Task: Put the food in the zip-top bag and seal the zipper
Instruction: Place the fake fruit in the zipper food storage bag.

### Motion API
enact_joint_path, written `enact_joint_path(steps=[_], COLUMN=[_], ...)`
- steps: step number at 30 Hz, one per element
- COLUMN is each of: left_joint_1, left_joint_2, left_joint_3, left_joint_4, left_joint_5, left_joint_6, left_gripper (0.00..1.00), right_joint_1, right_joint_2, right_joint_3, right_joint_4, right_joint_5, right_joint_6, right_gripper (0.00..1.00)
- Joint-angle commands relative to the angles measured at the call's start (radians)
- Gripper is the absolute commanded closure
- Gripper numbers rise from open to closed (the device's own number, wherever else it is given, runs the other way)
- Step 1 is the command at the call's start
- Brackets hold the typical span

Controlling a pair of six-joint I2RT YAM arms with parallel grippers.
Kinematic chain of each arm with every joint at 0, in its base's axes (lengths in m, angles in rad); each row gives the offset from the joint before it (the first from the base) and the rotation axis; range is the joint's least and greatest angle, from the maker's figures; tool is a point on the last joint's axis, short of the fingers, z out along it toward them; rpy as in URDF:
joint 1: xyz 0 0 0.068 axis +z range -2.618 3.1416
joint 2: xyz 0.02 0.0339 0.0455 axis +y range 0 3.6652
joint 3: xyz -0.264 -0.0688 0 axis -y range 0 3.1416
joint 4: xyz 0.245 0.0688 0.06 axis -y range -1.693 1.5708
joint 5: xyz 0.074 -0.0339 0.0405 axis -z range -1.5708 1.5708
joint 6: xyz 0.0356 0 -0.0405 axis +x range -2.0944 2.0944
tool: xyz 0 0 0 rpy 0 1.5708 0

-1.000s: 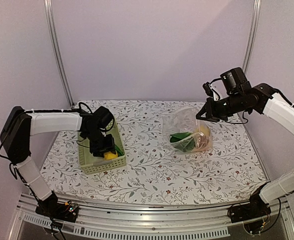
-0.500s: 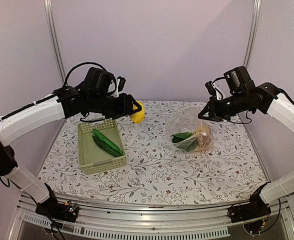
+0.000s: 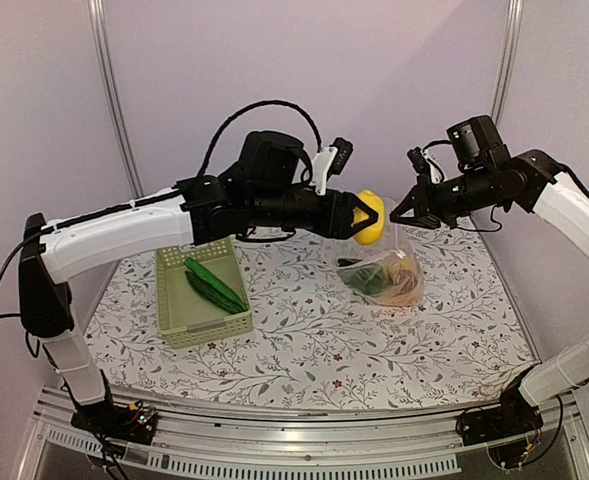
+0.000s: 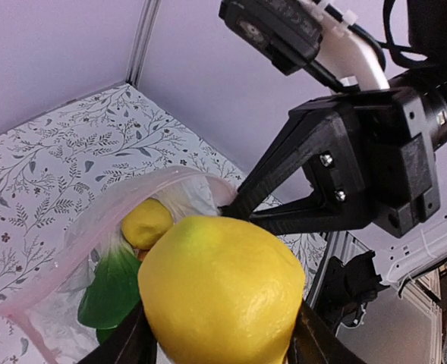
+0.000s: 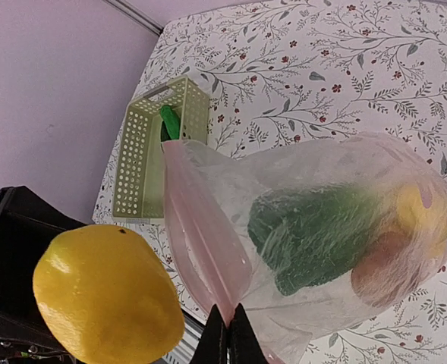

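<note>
My left gripper (image 3: 366,218) is shut on a yellow lemon (image 3: 371,217) in the air, right at the mouth of the zip-top bag (image 3: 386,268). In the left wrist view the lemon (image 4: 219,292) fills the space between my fingers. My right gripper (image 3: 406,212) is shut on the bag's upper edge and holds it up. In the right wrist view its closed tips (image 5: 228,322) pinch the pink zipper (image 5: 200,235). Inside the bag (image 5: 337,189) lie a dark green piece (image 5: 314,227), another lemon (image 5: 420,208) and a reddish-brown piece (image 5: 379,273).
A pale green slotted basket (image 3: 174,310) stands at the left of the flowered table, with two long green cucumbers (image 3: 214,285) lying in it. Lilac walls close in the back and sides. My two arms nearly meet above the bag.
My left gripper has lifted the lemon out of the basket and carried it right, up to the bag's mouth. The right gripper has raised the bag's edge slightly.
</note>
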Motion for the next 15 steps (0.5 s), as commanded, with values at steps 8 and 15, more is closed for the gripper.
enact_joint_path(steps=[8, 15], left_joint_1=[-0.052, -0.052], left_joint_2=[0.181, 0.204], left_joint_3=[0.076, 0.194], left_joint_4=[-0.036, -0.099], left_joint_5=[-0.149, -0.207], left_joint_6=[0.077, 0.096], left_gripper=[0.36, 0.11], right_joint_1=[-0.002, -0.002], right_joint_2=[-0.028, -0.026], right_joint_3=[0.033, 0.038], right_joint_4=[-0.006, -0.007], right_joint_5=[-0.060, -0.060], right_joint_6=[0.052, 0.055], right_gripper=[1.00, 1.00])
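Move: The left hand, already holding the yellow fruit, has the centre of the zip-top bag's mouth about 3 cm ahead, 3 cm to its right and 8 cm below. The right fingertips are some 7 cm to this hand's right, level in depth and height; the leafy green in the bag is about 5 cm ahead, 4 cm right and 25 cm down. From the right hand, the mouth's centre is roughly 2 cm ahead, 4 cm left and 6 cm below. The left fingers let go of the yellow fruit over the bag's contents, spreading from half to nearly fully open once their tips are down in the mouth. They get there by sinking about 8 cm, easing some 3 cm right and then a little forward, the wrist rolling about 10 degrees. The right hand stays put, still pinching the rim. ##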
